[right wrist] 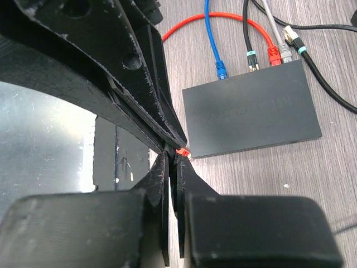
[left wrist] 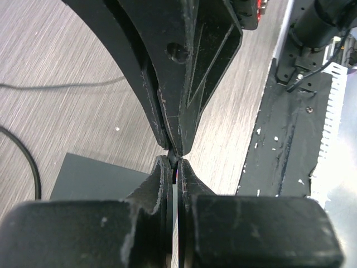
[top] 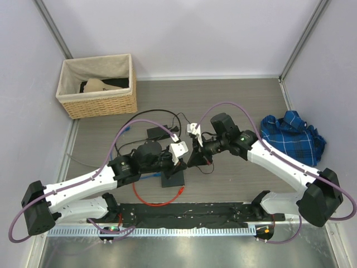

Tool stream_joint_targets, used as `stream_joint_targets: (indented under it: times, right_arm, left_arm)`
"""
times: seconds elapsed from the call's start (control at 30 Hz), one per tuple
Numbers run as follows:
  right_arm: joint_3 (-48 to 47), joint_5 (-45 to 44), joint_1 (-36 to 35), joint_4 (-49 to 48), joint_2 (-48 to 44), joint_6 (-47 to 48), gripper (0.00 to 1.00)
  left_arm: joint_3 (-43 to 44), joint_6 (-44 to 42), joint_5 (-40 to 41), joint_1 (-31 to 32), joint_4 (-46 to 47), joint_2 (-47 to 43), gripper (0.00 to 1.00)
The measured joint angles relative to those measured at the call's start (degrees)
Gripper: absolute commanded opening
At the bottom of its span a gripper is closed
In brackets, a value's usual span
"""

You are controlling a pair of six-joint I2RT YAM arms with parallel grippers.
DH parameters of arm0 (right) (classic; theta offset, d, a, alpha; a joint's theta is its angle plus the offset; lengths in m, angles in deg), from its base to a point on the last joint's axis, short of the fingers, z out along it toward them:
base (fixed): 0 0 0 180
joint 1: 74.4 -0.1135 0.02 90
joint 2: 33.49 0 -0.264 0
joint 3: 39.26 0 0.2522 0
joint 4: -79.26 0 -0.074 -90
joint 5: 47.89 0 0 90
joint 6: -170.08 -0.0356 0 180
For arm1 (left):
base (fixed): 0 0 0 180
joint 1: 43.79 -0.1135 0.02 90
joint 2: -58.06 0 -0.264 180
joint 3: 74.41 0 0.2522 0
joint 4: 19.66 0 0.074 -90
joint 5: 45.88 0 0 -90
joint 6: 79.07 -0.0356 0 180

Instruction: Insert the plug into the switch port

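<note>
The switch (right wrist: pixel 251 114) is a flat dark box lying on the wood table, also visible under the arms (top: pixel 174 177) and in the left wrist view (left wrist: pixel 95 176). Along its far edge sit a red plug (right wrist: pixel 273 56), a grey plug (right wrist: pixel 285 53) and a black one (right wrist: pixel 252 60). A blue plug (right wrist: pixel 221 70) sits at that edge too. My left gripper (top: pixel 181 162) (left wrist: pixel 174 162) and right gripper (top: pixel 191 158) (right wrist: pixel 172 156) are both shut, tip to tip, beside the switch. A thin black plug is between both pairs of fingers. A small red end (right wrist: pixel 181 151) shows right behind the tips.
A red cable (top: pixel 148 200) loops in front of the switch. A black power brick (top: pixel 156 132) with cords lies behind it. A wicker basket (top: pixel 97 86) stands at the back left, a blue plaid cloth (top: pixel 293 137) at the right, a black mat (top: pixel 189 215) along the near edge.
</note>
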Motion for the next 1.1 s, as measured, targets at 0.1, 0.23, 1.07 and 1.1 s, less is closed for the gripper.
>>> stream_joint_targets:
  times: [0.1,0.23,1.07,1.1]
  right_arm:
    - [0.00,0.02,0.15,-0.68,1.07,0.02,0.01]
    - [-0.09,-0.79,0.26,-1.27,2.73,-0.24,0.01]
    - [17.25,-20.06,1.29,-28.11,15.72,-25.40,0.01]
    - [17.64,-20.09,0.92,-29.09,16.04,-25.97,0.01]
  left_arm:
    - [-0.55,0.50,1.51,0.04,0.24,0.00,0.15]
    - [-1.31,2.60,6.01,0.04,0.74,0.13,0.52]
    - [-2.23,41.18,40.04,-4.66,-12.52,10.88,1.00]
    - [-1.95,41.88,39.91,-4.66,-13.05,12.31,1.00]
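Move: The black switch lies flat, its middle some 17 cm below both hands, which together hold the small plug. The port on its right side is about 8 cm ahead of the right hand and 2 cm left; the red plug at its near corner is 3 cm back and 3 cm left. From the left hand, the switch's middle is about 5 cm ahead and 6 cm left, the blue plug 2 cm ahead and 10 cm left, the loose black plug 9 cm ahead and 13 cm left. The small plug, pinched by both grippers, passes to the right one alone: the left opens wide and pulls off leftward and forward, then sinks about 10 cm towards the switch, turning some 60 degrees counter-clockwise. The right keeps its pinch and lowers the plug about 15 cm and a little forward to the switch's right side, swinging clockwise so that the tip turns more forward. ##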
